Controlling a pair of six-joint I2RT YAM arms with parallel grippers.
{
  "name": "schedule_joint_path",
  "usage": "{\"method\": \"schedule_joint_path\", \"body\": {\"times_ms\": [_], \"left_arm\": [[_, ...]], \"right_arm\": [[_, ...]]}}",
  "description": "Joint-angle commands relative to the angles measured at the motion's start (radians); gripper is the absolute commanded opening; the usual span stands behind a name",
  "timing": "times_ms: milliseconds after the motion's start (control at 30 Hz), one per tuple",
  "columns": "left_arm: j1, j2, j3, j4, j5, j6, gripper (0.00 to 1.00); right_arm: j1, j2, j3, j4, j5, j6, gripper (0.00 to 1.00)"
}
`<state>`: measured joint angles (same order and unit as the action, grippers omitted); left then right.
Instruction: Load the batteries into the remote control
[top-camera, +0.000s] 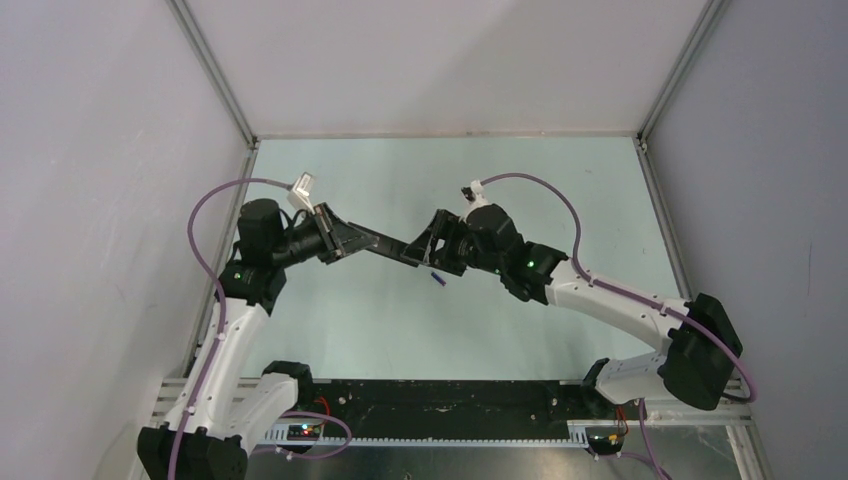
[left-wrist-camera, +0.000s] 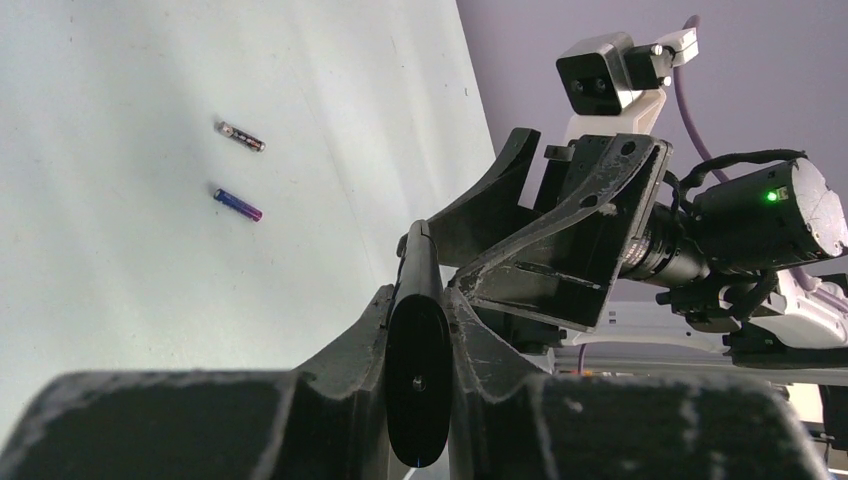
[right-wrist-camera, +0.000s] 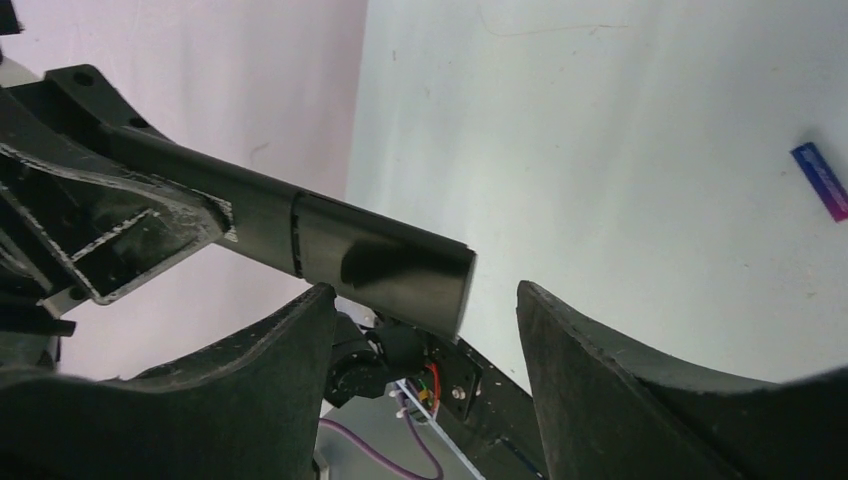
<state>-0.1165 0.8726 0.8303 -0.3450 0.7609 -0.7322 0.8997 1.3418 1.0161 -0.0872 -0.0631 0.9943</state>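
The remote control (top-camera: 385, 245), a slim black bar, hangs above the table with my left gripper (top-camera: 345, 240) shut on one end. In the left wrist view its rounded end (left-wrist-camera: 418, 380) sits clamped between the fingers of my left gripper (left-wrist-camera: 420, 300). My right gripper (top-camera: 428, 248) is open at the bar's other end. In the right wrist view that free end (right-wrist-camera: 400, 265) is just above the gap of my right gripper (right-wrist-camera: 420, 310), not clamped. The blue-purple battery (left-wrist-camera: 238, 205) and the dark battery (left-wrist-camera: 241, 137) lie side by side on the table. The blue one (top-camera: 437, 279) is below my right gripper.
The pale green table (top-camera: 400, 330) is walled by grey panels on the left, back and right. A black rail (top-camera: 450, 405) with the arm bases runs along the near edge.
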Motion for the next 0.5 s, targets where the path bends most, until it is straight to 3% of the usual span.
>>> {"method": "schedule_joint_path", "body": {"times_ms": [0, 167, 467], "left_arm": [[-0.004, 0.004, 0.010, 0.012, 0.001, 0.017, 0.00], [-0.003, 0.020, 0.012, 0.009, 0.011, -0.013, 0.00], [-0.002, 0.032, 0.025, -0.003, -0.025, 0.003, 0.00]], "right_arm": [[-0.010, 0.024, 0.020, 0.139, -0.068, 0.017, 0.67], [-0.021, 0.037, -0.012, 0.229, -0.126, 0.061, 0.65], [-0.027, 0.029, -0.021, 0.187, -0.115, 0.068, 0.42]]}}
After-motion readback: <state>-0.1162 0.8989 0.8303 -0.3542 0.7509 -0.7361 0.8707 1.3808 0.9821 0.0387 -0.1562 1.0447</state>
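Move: The battery cover, still seated on the near-right end of the remote in the left gripper, lies about 2 cm to the right hand's left, level with it and between its spread fingers. The remote's middle is some 6 cm left, 1 cm farther out and 2 cm higher. On the table about 22 cm below lie the blue battery, 10 cm ahead and 3 cm right, and the silver battery, 15 cm ahead and 6 cm right. From the left hand the cover is about 6 cm right, 1 cm back and 3 cm lower. The cover is worked off the remote's end by the right hand, which nudges about 1.5 cm left along the remote while rising 1 cm, then sinks back by as much, rolling some 5 degrees. Its wide-open fingers narrow by about a third until the tips pinch the cover. The left hand keeps its grip on the remote and eases down about 1 cm. ##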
